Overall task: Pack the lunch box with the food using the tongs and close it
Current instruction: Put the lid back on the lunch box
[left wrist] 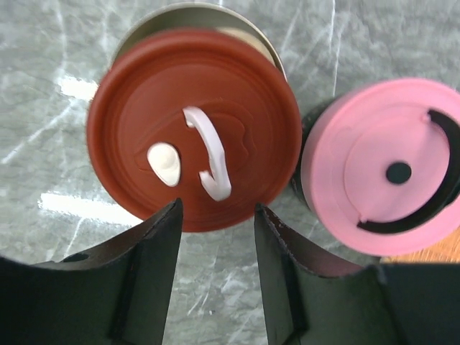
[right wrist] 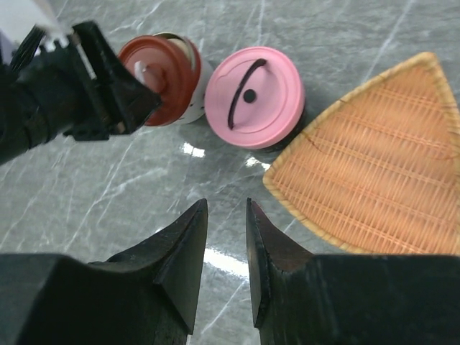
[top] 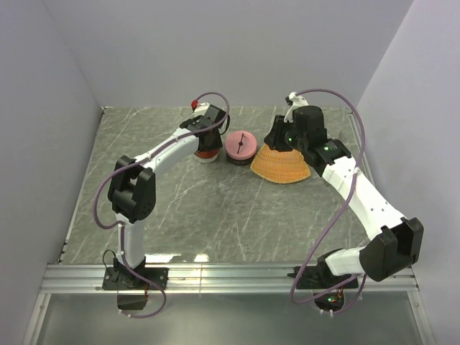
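Note:
The lunch box stands as two round tubs side by side. One tub has a red-brown lid (left wrist: 194, 129) with a white handle; the lid sits askew, so the tub's rim (left wrist: 208, 13) shows behind it. The other, dark tub carries a pink lid (left wrist: 395, 172). My left gripper (left wrist: 215, 208) is open at the red-brown lid's near edge, fingertips over the edge and bare table between them. My right gripper (right wrist: 226, 205) is open by a narrow gap, over the table just short of the pink lid (right wrist: 253, 97), with nothing in it. No tongs are in view.
A triangular orange woven tray (top: 280, 165) lies right of the pink-lidded tub (top: 240, 146) and looks bare where it shows. From the right wrist, my left gripper (right wrist: 136, 100) reaches over the red-brown lid (right wrist: 159, 68). Grey walls close in the marble table (top: 215, 215).

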`<action>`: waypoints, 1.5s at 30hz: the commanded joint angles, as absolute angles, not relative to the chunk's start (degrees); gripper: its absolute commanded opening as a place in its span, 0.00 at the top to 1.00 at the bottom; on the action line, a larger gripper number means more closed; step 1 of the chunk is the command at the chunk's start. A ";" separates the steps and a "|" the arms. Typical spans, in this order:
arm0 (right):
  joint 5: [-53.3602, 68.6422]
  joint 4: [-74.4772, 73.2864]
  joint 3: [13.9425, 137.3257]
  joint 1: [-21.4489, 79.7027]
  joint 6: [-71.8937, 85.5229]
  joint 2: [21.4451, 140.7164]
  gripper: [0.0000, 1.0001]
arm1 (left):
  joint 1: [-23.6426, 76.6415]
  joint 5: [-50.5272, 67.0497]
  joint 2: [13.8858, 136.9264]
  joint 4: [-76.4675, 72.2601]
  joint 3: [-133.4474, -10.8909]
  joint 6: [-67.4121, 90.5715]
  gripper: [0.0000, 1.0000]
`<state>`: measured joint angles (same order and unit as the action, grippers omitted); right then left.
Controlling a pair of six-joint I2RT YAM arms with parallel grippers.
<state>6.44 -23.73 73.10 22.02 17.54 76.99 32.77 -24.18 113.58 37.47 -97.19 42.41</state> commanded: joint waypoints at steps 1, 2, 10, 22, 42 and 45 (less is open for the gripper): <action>11.50 -21.71 74.97 21.62 15.12 74.36 0.64 | 32.78 -28.12 114.52 39.28 -101.60 43.42 0.50; 12.82 -21.36 74.88 21.62 15.20 74.27 0.64 | 32.78 -28.65 115.22 39.90 -102.56 43.07 0.50; 12.83 -21.18 74.00 21.62 14.68 72.86 0.64 | 32.78 -29.00 118.39 40.69 -104.15 41.92 0.52; 12.39 -21.36 74.00 21.71 14.41 72.60 0.64 | 32.61 -31.37 117.77 39.29 -103.01 41.13 0.73; 12.30 -22.06 74.97 21.71 14.06 73.74 0.64 | 29.62 -27.51 121.02 41.22 -110.03 36.74 1.00; 11.95 -22.15 75.15 21.71 13.97 73.74 0.64 | 29.62 -25.49 122.25 42.27 -112.50 35.95 1.00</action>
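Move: The brown lid lies skewed on its lunch box, its middle about 4 cm ahead of the open left hand, 1 cm to its left and 2 cm below; part of the box's far rim is bare. The pink-lidded box stands about 11 cm to the hand's right and 2 cm ahead, the wicker tray some 25 cm right and 3 cm back. From the right hand the brown lid lies roughly 10 cm ahead, 19 cm left and 16 cm lower. Forward about 1.5 cm and then a touch down, the left hand brings its open fingers astride the near end of the white handle on the brown lid and closes them to pinch it. Keeping that pinch, it shifts left and then forward, some 2.5 cm in all, drawing the lid towards the box's bare far rim. The right hand rises about 2 cm, backs off slightly and then stays clear. ##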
